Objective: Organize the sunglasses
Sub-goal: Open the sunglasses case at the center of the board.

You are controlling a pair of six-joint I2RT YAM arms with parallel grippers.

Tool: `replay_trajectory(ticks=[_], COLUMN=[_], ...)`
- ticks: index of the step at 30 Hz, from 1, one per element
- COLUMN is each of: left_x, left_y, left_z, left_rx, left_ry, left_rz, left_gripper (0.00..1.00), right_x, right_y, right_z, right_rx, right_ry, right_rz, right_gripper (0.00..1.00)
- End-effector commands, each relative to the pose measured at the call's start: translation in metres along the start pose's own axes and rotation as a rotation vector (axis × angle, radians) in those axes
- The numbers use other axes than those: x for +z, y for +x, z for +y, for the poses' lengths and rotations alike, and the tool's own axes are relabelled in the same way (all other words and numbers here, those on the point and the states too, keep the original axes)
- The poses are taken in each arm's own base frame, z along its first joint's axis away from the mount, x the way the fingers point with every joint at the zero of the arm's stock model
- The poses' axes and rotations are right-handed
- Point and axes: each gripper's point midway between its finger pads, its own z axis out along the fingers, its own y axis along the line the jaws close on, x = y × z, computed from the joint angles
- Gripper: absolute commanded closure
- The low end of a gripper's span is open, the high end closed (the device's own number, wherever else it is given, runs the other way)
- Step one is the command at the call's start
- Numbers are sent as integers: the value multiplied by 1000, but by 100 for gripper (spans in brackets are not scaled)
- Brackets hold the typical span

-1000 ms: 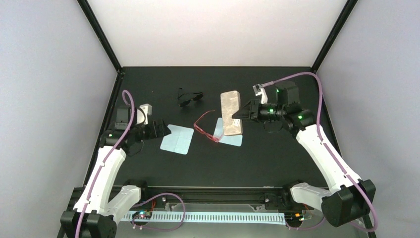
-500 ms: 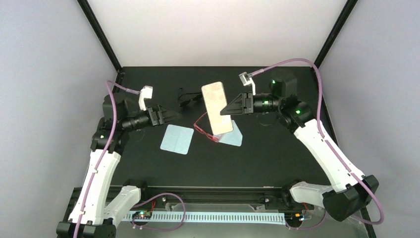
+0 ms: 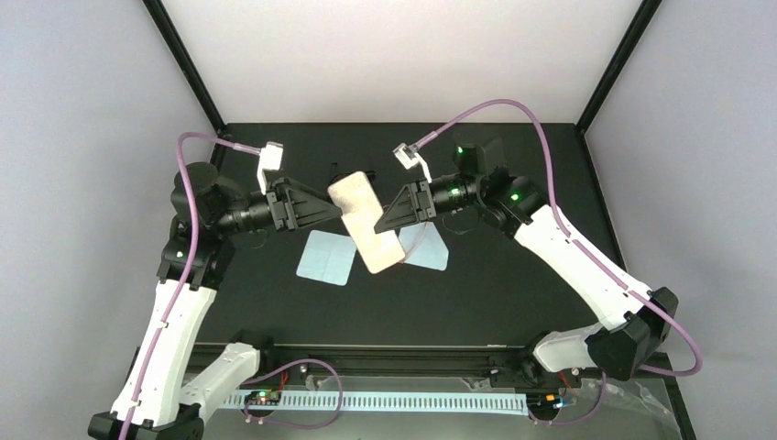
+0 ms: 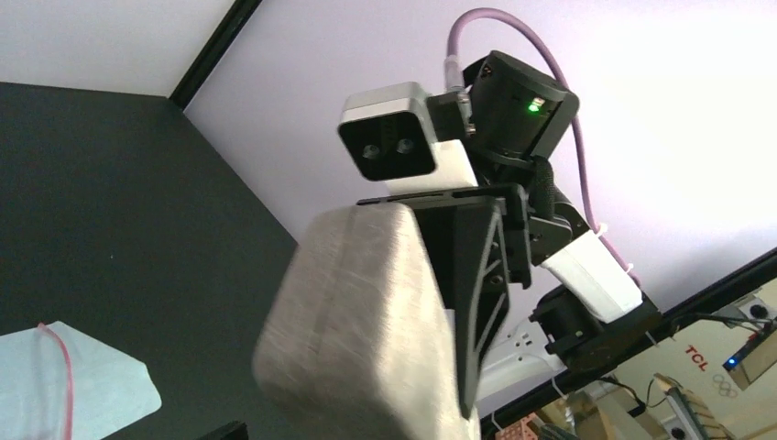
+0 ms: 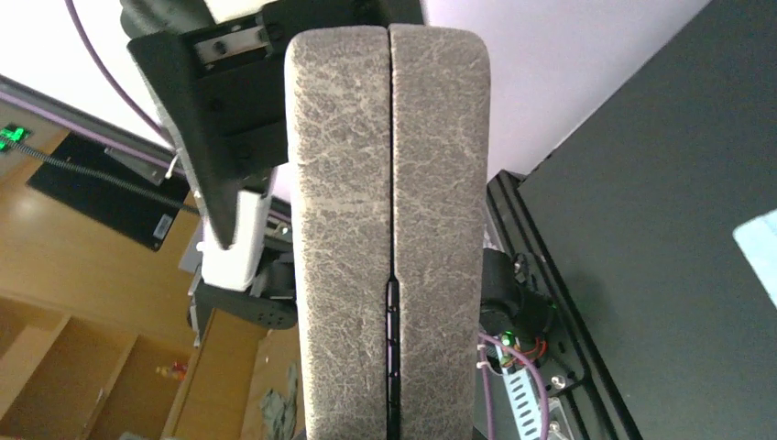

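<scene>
A beige-grey textured glasses case [image 3: 366, 223] hangs tilted in the air over the middle of the table. My right gripper [image 3: 385, 216] is shut on its right side. My left gripper [image 3: 337, 209] is level with it and reaches the case's left edge; it looks open. The case fills the left wrist view [image 4: 366, 321] and the right wrist view [image 5: 389, 229], where its closed seam faces the camera. The sunglasses are mostly hidden behind the case; only a thin red arm [image 4: 62, 385] shows, lying on a pale blue cloth.
Two pale blue cloths lie on the black table, one left of centre [image 3: 328, 257] and one right of centre [image 3: 429, 249]. A black dark-lensed pair [image 3: 341, 172] lies further back, mostly hidden by the case.
My right gripper lifted the case off the table and carried it left and up. My left arm rose and swung right until its gripper met the case.
</scene>
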Motion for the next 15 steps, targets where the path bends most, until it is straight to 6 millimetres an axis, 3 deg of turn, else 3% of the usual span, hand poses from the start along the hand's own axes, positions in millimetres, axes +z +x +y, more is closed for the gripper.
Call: replay_trajectory(ticks=[1,3,13,15], left_x=[1,1,-5,-6], left_y=[-5,-6,-2,-2], left_z=[-16,-18,-27,-26], left_rx=[1,0,0,-10], left_ry=[48,58,57,43], left_rz=[9,11,-8,-18], left_gripper=[20,25,79,85], right_x=[7,13,24,25], right_y=[5,7,6,5], right_z=[40,43,51,50], right_rx=[-111,-115,-139,-144], right_ry=[-109,-121,-146,-133], right_rz=[63,81,114,113], right_gripper=[88,88,89,89])
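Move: The right hand already holds the closed sunglasses case in the air, its middle about 3 cm to that hand's left and 1 cm ahead, about level. From the open left hand the case's middle is some 5 cm right and 2 cm back, level. Far below, around 38 cm down, the red glasses lie about 17 cm ahead and 8 cm right of the left hand, and the left cloth about 11 cm ahead and 7 cm left. The left fingers close on the case as the right hand brings it about 3 cm left and back. ##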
